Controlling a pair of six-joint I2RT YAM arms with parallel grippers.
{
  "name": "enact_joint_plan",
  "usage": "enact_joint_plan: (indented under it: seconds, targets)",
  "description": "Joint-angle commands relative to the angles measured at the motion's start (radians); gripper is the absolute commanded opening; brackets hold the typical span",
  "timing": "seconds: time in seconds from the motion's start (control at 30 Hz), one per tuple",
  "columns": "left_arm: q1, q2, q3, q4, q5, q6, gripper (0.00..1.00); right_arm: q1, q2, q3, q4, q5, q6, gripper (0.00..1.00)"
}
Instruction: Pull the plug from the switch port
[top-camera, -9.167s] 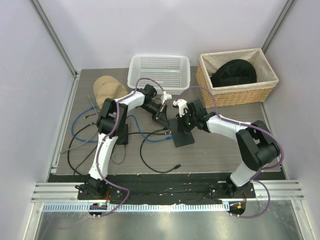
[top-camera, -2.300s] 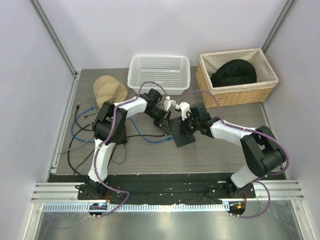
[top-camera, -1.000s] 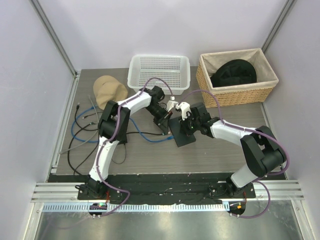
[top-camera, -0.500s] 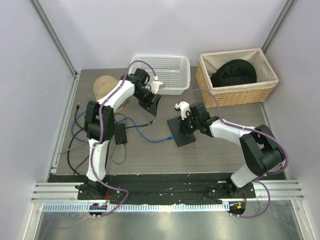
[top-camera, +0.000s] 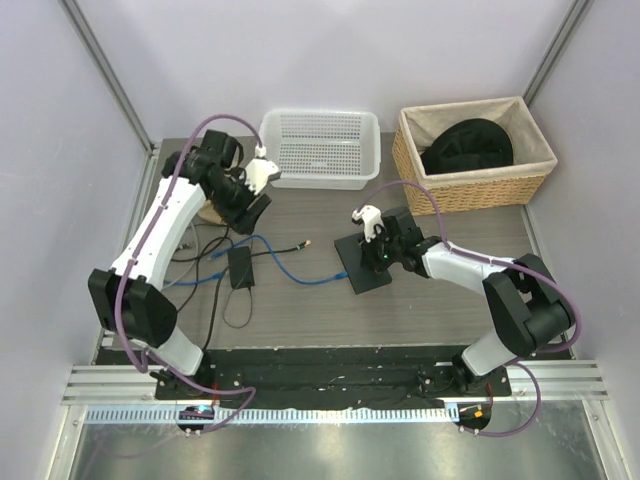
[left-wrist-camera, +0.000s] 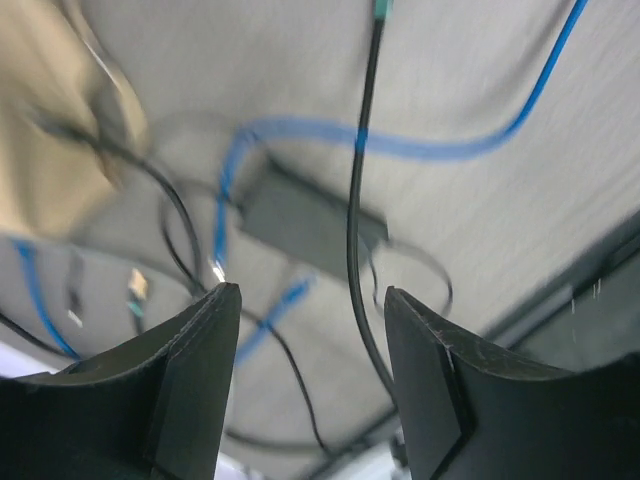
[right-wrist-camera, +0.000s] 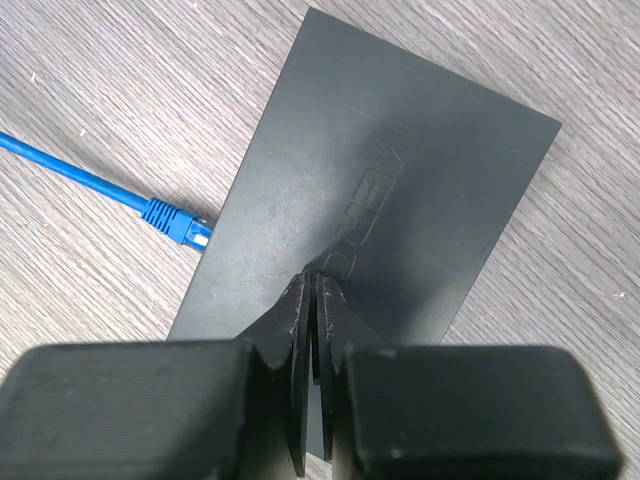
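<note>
The switch (top-camera: 360, 268) is a flat black box on the wood-grain table, and it fills the right wrist view (right-wrist-camera: 400, 190). My right gripper (right-wrist-camera: 318, 280) is shut, with its tips pressed down on the switch's top (top-camera: 374, 252). The blue plug (right-wrist-camera: 175, 222) lies on the table with its clear tip at the switch's left edge (top-camera: 338, 272). Its blue cable (top-camera: 300, 276) trails off to the left. My left gripper (top-camera: 250, 198) is far off at the back left, open, with nothing between its fingers (left-wrist-camera: 310, 295).
A black adapter brick (top-camera: 240, 268) with tangled black and blue cords lies on the left and shows blurred in the left wrist view (left-wrist-camera: 300, 220). A white mesh basket (top-camera: 320, 148) and a wicker basket (top-camera: 470, 190) holding a black hat stand at the back. A tan cap (top-camera: 207, 213) peeks out under the left arm.
My left gripper has opened and swung from beside the switch to the back left. The right gripper stays pressed on the switch.
</note>
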Motion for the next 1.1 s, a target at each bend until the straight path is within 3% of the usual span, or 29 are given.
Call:
enact_joint_plan:
  seconds: [0.0, 0.23, 0.47, 0.53, 0.57, 0.6, 0.7, 0.77, 0.97, 1.07]
  targets:
    - [0.035, 0.029, -0.072, -0.195, -0.073, 0.036, 0.63, -0.005, -0.015, -0.003, -0.014, 0.011, -0.01, 0.09]
    - [0.041, 0.084, -0.121, -0.261, 0.035, -0.035, 0.64, -0.008, 0.013, 0.018, -0.033, 0.002, -0.015, 0.09]
    - [0.04, 0.086, -0.265, -0.197, -0.154, -0.028, 0.62, -0.008, 0.017, 0.021, -0.036, 0.0, -0.015, 0.09]
    - [0.041, 0.086, -0.272, -0.197, -0.198, 0.0, 0.49, -0.008, 0.013, 0.018, -0.033, -0.001, -0.015, 0.09]
    - [0.044, 0.087, -0.261, -0.202, -0.206, 0.006, 0.35, -0.008, 0.013, 0.018, -0.033, 0.0, -0.016, 0.09]
    - [0.049, 0.087, -0.247, -0.205, -0.208, 0.008, 0.0, -0.008, 0.009, 0.017, -0.03, 0.0, -0.015, 0.09]
    - [0.079, 0.067, -0.178, -0.191, -0.252, 0.005, 0.0, -0.008, 0.008, 0.013, -0.03, -0.001, -0.015, 0.09]
    - [0.107, 0.011, -0.161, -0.109, -0.404, 0.002, 0.0, -0.008, 0.006, 0.013, -0.028, 0.0, -0.015, 0.09]
    - [0.208, -0.193, -0.242, 0.14, -0.646, 0.258, 0.0, -0.008, 0.008, 0.012, -0.026, 0.0, -0.015, 0.09]
    - [0.27, -0.236, -0.281, 0.292, -0.693, 0.336, 0.0, -0.008, 0.019, 0.021, -0.036, -0.003, -0.018, 0.09]
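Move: The black cable to be gripped runs slack between the left hand's open fingers, its next grip spot roughly 6 cm back, 4 cm left and 11 cm below. Its freed plug end lies some 12 cm right, 2 cm ahead; the adapter box 4 cm back, 2 cm left; the switch 23 cm right, 3 cm back, all about 19 cm below. From the right hand, that grip spot is about 28 cm left, 4 cm back, 6 cm higher. Left hand sinks and draws back about 10 cm, pinches the black cable, then swings it left and up. ##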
